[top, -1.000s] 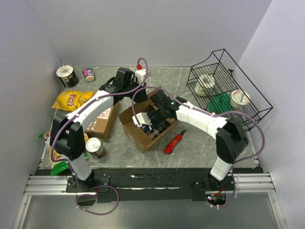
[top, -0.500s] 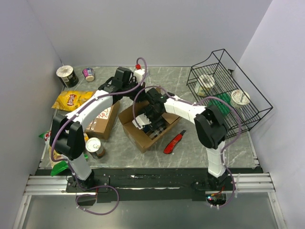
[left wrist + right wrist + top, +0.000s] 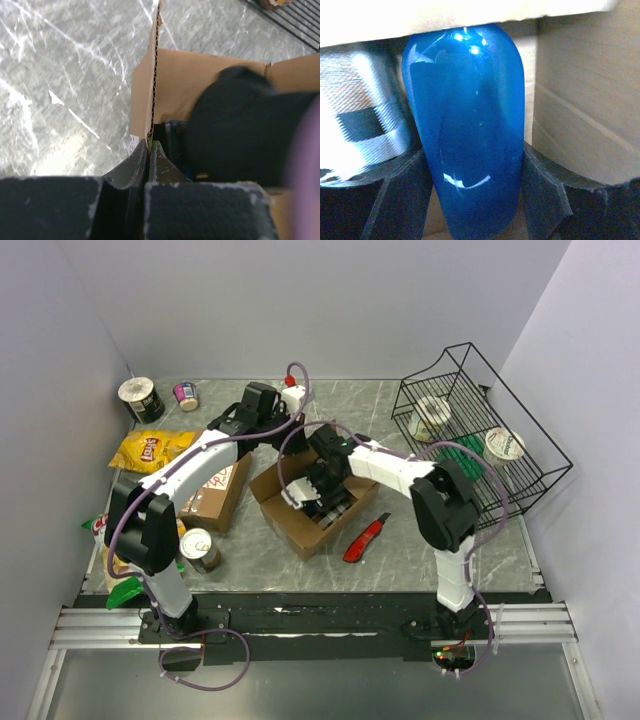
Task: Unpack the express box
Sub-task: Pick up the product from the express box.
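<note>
The open brown express box (image 3: 284, 517) sits mid-table. My left gripper (image 3: 296, 432) is shut on the box's upright far flap (image 3: 150, 75); in the left wrist view its fingertips (image 3: 148, 146) pinch the cardboard edge. My right gripper (image 3: 320, 490) reaches down inside the box. In the right wrist view a glossy blue bottle (image 3: 465, 115) fills the gap of the right gripper (image 3: 475, 152), both fingers pressing its sides. A silver striped packet (image 3: 360, 125) lies just left of the bottle. The right arm hides some of the other contents from above.
A red box cutter (image 3: 365, 538) lies right of the box. A black wire basket (image 3: 480, 440) with cups stands at the back right. A second brown box (image 3: 215, 490), a yellow chip bag (image 3: 150, 450), a can (image 3: 200, 548) and cups (image 3: 140, 398) fill the left side.
The right arm swung its elbow in and pushed its gripper deeper into the box, around the blue bottle. The left gripper kept hold of the flap.
</note>
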Robot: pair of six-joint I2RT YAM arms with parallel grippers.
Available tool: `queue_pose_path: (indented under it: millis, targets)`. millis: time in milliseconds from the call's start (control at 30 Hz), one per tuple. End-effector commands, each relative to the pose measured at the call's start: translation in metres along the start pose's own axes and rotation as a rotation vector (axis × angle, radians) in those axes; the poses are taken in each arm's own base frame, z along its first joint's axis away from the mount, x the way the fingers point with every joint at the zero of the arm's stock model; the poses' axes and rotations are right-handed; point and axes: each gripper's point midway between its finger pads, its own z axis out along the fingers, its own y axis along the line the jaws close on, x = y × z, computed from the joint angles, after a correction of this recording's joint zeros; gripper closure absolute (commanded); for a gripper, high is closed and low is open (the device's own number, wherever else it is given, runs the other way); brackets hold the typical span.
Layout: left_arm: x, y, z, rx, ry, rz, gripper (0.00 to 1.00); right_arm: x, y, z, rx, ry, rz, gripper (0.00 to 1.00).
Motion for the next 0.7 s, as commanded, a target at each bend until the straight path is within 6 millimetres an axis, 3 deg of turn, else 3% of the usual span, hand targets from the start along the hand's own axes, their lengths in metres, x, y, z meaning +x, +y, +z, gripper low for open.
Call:
queue_pose_path:
  millis: [0,33,167,300,367,433,600,667]
  targets:
    - [-0.029,-0.018,-0.011,0.036,-0.089,0.073,0.99,-0.02,-0.029,-0.072,0.214,-0.122,0.222,0.64]
    - [-0.027,-0.017,-0.01,0.032,-0.083,0.073,0.99,-0.032,-0.036,-0.093,0.265,-0.169,0.236,0.65]
    - [-0.023,-0.011,-0.008,0.008,-0.071,0.071,0.99,-0.059,-0.043,-0.139,0.36,-0.303,0.347,0.66]
    - [-0.021,-0.006,-0.007,-0.024,-0.061,0.065,0.99,-0.072,-0.046,-0.174,0.442,-0.437,0.477,0.68]
    - [-0.019,0.0,-0.008,-0.046,-0.055,0.102,0.99,-0.067,-0.048,-0.195,0.473,-0.486,0.602,0.68]
    - [-0.014,0.004,-0.008,-0.064,-0.042,0.104,0.99,-0.057,-0.059,-0.217,0.562,-0.519,0.667,0.68]
    - [-0.007,0.005,-0.009,-0.061,-0.011,0.109,0.99,0.021,-0.088,-0.284,0.831,-0.581,1.023,0.69]
    - [0.0,0.006,-0.009,-0.062,0.011,0.117,0.99,0.048,-0.097,-0.289,0.882,-0.578,1.12,0.7]
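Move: The right hand already grips the blue product, which is right at its finger pads inside the express box; the box's middle is about 2 cm ahead and 1 cm left. The checkered pack lies some 3 cm to the right and 3 cm back, the red knife about 11 cm right and 9 cm back, 4 cm lower. From the left hand, still pinching the box flap, the blue product is about 10 cm back, 5 cm right and 14 cm below. The right hand lifts the gripped blue product about 20 cm from the box, turning clockwise, finally swinging right and forward. ##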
